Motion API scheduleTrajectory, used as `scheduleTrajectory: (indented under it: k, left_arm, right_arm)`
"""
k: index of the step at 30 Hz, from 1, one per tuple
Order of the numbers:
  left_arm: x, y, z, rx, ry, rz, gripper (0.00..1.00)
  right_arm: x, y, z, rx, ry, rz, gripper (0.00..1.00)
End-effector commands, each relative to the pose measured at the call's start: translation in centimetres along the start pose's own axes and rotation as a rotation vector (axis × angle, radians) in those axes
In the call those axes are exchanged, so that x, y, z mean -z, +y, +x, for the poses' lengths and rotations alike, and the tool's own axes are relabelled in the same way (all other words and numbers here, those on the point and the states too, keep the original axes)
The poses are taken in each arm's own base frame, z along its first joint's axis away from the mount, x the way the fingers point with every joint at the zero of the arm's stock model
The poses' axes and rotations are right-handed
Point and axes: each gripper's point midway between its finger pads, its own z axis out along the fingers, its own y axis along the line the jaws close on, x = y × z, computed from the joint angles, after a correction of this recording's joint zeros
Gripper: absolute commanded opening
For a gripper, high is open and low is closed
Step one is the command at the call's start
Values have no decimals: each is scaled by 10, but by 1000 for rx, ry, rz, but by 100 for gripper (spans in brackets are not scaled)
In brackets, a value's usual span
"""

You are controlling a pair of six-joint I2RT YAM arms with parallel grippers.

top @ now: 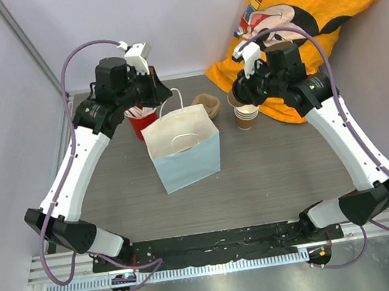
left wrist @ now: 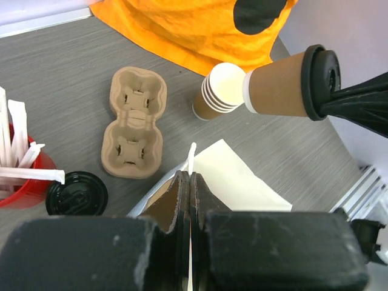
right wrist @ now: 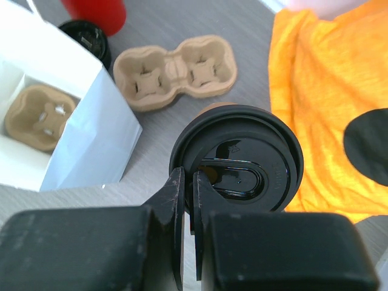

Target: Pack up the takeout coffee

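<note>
The takeout coffee (right wrist: 242, 160), a brown paper cup (left wrist: 279, 85) with a black lid, hangs off the table just above a stack of empty cups. My right gripper (right wrist: 189, 182) is shut on the lid's rim. In the top view this cup (top: 234, 100) is mostly hidden under the right gripper (top: 239, 91), to the right of the white paper bag (top: 181, 151). My left gripper (left wrist: 191, 177) is shut on the bag's thin white handle and holds it up at the bag's far left side (top: 168, 93). A pulp carrier (right wrist: 39, 118) lies inside the bag.
A stack of empty paper cups (left wrist: 215, 94) stands under the held cup. A pulp cup-carrier tray (left wrist: 133, 121) lies beyond the bag. A loose black lid (left wrist: 77, 194) and a red cup of white sticks (left wrist: 18, 182) sit at the left. An orange shirt (top: 306, 9) covers the back right.
</note>
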Motion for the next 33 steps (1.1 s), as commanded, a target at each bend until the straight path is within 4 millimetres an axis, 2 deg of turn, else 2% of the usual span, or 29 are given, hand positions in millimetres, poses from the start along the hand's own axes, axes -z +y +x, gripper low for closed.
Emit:
scheduleTrajectory:
  k: [1,4,5,7,8,14,17,21,22,23,26,33]
  left_arm:
    - [1,-5,-23,67,-89,-7,0]
    - [2,-10,-29,62,-101,13,17]
    - [3,-11,-30,55,-105,15,32]
    - [6,-13,-35,38,-116,20,44]
    - [7,-12,-35,22,-118,18,54]
    - [31,-5,-50,-71,-168,-45,81]
    - [49,6,-55,-156,-186,-105,88]
    - [66,31,-45,-250,-162,-197,91]
    - [67,36,-40,-293,-147,-204,91]
    - [63,44,-28,-300,-114,-214,91]
    - [66,63,-9,-323,-70,-233,90]
    - [57,71,26,-347,4,-184,85]
  right_arm:
    - [14,-17,-46,-20,-106,73,1]
    - [18,-15,-62,-42,-124,51,1]
    - [19,-13,-66,-48,-131,36,1]
    - [24,-5,-81,-62,-161,-14,1]
    - [30,-1,-92,-75,-191,-34,1]
    - [46,26,-128,-105,-290,-202,1]
    - [52,47,-138,-144,-312,-323,1]
    - [53,78,-140,-195,-301,-471,1]
    - [53,87,-139,-211,-293,-501,1]
    - [50,90,-137,-218,-284,-507,1]
    - [42,103,-134,-229,-257,-538,1]
    - [29,129,-118,-266,-184,-581,1]
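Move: The paper bag's mouth, where the coffee cup held by its lid in the right hand is taken, lies some 22 cm to the left of that hand, 7 cm back and 6 cm below; the cup tray on the table is about 14 cm left and 8 cm ahead, the cup stack 4 cm ahead and 22 cm below. From the left hand, shut on the far handle, the mouth is 7 cm back, 2 cm right and 10 cm below; the red straw cup stands 10 cm left and 5 cm ahead. The lidded coffee cup, still gripped by its lid, is lifted about 12 cm by the right hand, then carried left and back over the bag's far right corner, sinking slightly at the end while the wrist swings counter-clockwise and rolls its left side up. Meanwhile the left fingers open wide and let go of the bag handle; that hand rises a little, then clears off some 9 cm left, dipping last. ##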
